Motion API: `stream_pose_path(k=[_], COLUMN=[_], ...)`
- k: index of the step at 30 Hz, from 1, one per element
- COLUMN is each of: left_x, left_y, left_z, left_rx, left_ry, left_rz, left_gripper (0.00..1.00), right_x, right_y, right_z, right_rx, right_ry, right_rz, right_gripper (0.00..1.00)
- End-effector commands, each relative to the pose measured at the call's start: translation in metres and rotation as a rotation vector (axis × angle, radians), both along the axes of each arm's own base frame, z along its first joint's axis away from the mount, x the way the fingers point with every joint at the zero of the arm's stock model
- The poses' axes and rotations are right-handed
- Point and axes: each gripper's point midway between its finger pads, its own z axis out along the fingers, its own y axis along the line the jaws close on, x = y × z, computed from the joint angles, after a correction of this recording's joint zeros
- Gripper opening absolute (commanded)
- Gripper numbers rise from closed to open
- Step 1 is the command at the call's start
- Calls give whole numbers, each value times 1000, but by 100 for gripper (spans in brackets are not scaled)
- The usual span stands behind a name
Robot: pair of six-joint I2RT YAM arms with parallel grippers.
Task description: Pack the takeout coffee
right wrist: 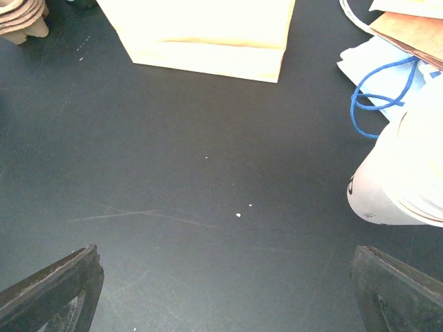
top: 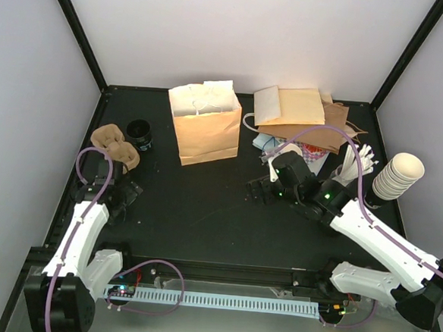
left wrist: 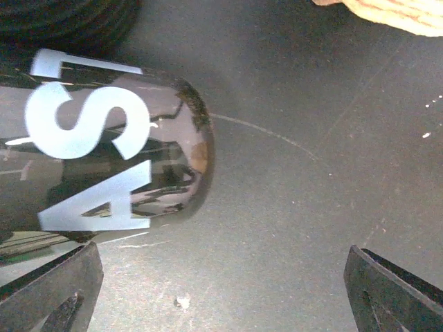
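Observation:
A tall brown paper bag (top: pixel 203 130) stands open at the back middle, with white paper in its mouth; its lower part (right wrist: pixel 208 41) fills the top of the right wrist view. I cannot pick out the takeout coffee with its black lid in any view. A cream-white cup (right wrist: pixel 398 173) stands upright at the right edge of the right wrist view, its top end out of frame. My right gripper (top: pixel 259 190) (right wrist: pixel 225 290) is open over bare table, left of that cup. My left gripper (top: pixel 121 191) (left wrist: pixel 221 290) is open with nothing between its fingers.
Brown pulp trays (top: pixel 115 145) and a black round thing (top: pixel 140 134) sit at the back left. A glossy black cylinder with white letters (left wrist: pixel 111 166) lies just ahead of the left fingers. Flat paper bags (top: pixel 301 114) and a tilted stack of lidless cups (top: pixel 398 177) are on the right.

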Motion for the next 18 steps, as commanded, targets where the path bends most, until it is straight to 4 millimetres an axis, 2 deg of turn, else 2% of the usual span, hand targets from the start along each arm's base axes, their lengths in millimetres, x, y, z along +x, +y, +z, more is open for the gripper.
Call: stream_pose_path(k=[1,3,8,15,18], left_x=[11,11,-9,-18,-21], left_y=[-15,-15,25,55,67], left_z=[-1,1,28,72,77], left_rx=[-78,-79,123,290,314], left_ry=[-25,-21,42,-25,-24], left_rz=[-51,-51,73,143,177], left_gripper=[96,94,96,99,99], right_x=[1,2,3,4,4], right_y=[4,5,7,13,16], right_z=[11,10,13,13,14], right_rx=[6,-5,-30,-46,-46], right_ry=[-9,-3,12,36,45], right_rz=[25,29,39,62,71], right_gripper=[100,100,100,100,100])
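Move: The fallen black cup lies on its side about 6 cm to the left of the left hand and 2 cm back, its middle some 2 cm lower. The black lid stack stands about 15 cm left and 3 cm ahead of that hand, 4 cm lower; the brown cup carrier is roughly 18 cm ahead and 4 cm left, 3 cm lower. From the right hand the fallen cup lies about 50 cm left, 5 cm back and 16 cm below. Up and to the left, the left hand lifts clear beside the fallen black cup after barely dipping, rising about 6 cm while it shifts some 4 cm left to come over the cup. Its left side tilts up by some 12 degrees with a slight counter-clockwise turn; the fingers stay wide open and hold nothing. ##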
